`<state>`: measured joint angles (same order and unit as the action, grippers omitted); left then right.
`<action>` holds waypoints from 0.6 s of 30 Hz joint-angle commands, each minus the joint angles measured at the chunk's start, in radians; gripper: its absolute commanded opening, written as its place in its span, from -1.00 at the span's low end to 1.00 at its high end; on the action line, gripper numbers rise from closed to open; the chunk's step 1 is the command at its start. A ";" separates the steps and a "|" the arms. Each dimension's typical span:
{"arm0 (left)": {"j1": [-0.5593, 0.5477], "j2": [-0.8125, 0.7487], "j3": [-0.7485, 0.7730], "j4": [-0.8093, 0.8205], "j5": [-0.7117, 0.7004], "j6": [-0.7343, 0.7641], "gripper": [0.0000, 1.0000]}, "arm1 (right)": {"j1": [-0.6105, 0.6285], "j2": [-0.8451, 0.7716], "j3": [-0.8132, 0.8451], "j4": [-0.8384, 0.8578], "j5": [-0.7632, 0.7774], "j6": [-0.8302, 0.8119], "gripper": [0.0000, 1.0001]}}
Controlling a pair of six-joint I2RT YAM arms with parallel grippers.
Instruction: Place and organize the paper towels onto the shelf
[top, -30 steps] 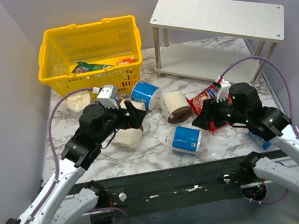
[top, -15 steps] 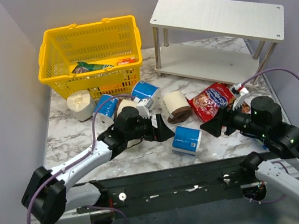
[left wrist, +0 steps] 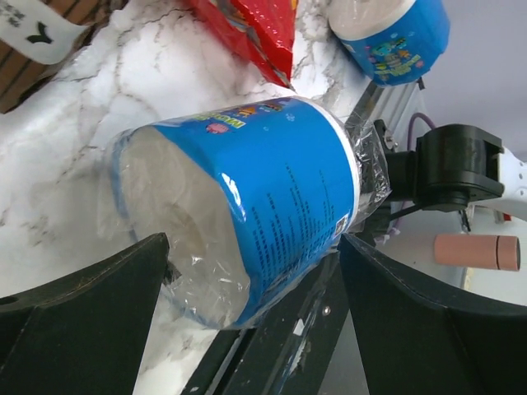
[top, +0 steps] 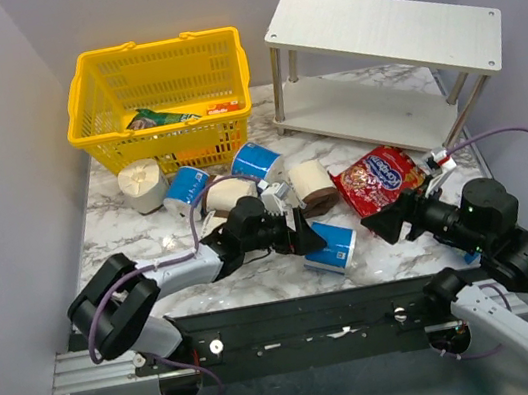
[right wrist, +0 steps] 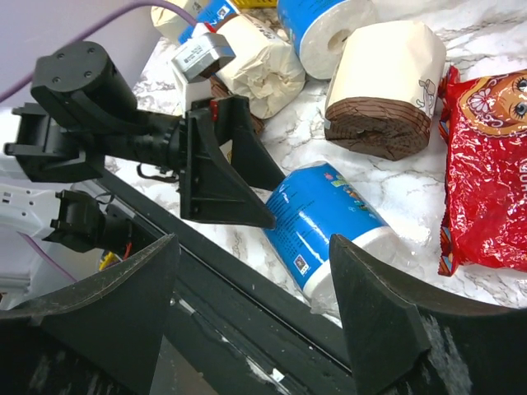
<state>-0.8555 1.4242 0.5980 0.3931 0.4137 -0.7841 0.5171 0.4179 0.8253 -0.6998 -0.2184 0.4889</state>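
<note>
A blue-wrapped paper towel roll (top: 331, 247) lies on its side near the table's front edge. My left gripper (top: 303, 236) is open, low over the table, with its fingers on either side of that roll's left end (left wrist: 272, 189). My right gripper (top: 390, 225) is open and empty, just right of the same roll (right wrist: 329, 222). Two more blue rolls (top: 256, 161) (top: 184, 187) and cream rolls (top: 141, 183) (top: 228, 195) (top: 311, 186) lie in front of the basket. The white two-tier shelf (top: 378, 31) stands at the back right with nothing on it.
A yellow basket (top: 159, 83) with packets stands at the back left. A red snack bag (top: 375, 179) lies between the rolls and the shelf. Another blue roll (left wrist: 387, 33) lies near the right arm's base. The black rail (top: 295, 319) runs along the front edge.
My left arm has stretched low to the right, bringing its open fingers to the front blue roll. My right arm has drawn back to the right, off the snack bag.
</note>
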 commanded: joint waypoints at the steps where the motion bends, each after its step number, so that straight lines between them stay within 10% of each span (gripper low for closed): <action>1: -0.011 0.074 -0.026 0.229 0.065 -0.067 0.80 | 0.003 -0.024 0.018 -0.029 0.022 0.000 0.64; 6: -0.033 0.122 -0.053 0.387 0.079 -0.159 0.64 | 0.004 -0.039 0.020 -0.043 0.033 -0.006 0.65; 13: -0.039 0.177 -0.056 0.513 0.097 -0.245 -0.15 | 0.004 -0.051 0.012 -0.050 0.048 -0.016 0.66; 18: -0.040 0.057 -0.018 0.361 0.056 -0.187 -0.37 | 0.004 -0.053 0.024 -0.064 0.059 -0.035 0.68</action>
<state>-0.8906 1.5932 0.5468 0.7967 0.4866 -0.9997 0.5171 0.3782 0.8253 -0.7322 -0.1905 0.4782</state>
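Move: The blue-labelled paper towel roll sits just off the left hand's open fingers, about 5 cm to the right, 2 cm back and 4 cm lower. The brown-ended roll lies some 8 cm ahead and 2 cm right of that hand, and the red bag about 6 cm ahead and 14 cm right, both roughly 5 cm lower. From the right hand the blue roll is about 6 cm forward, 8 cm left and 14 cm below. Rightward about 3 cm and slightly back, the left hand pushes in on the near end of the blue paper towel roll, its fingers tipping up some 10 degrees. They close from wide open to about half and stop there on the roll, one finger over the wrapped white end by the core, the other against the blue side. ##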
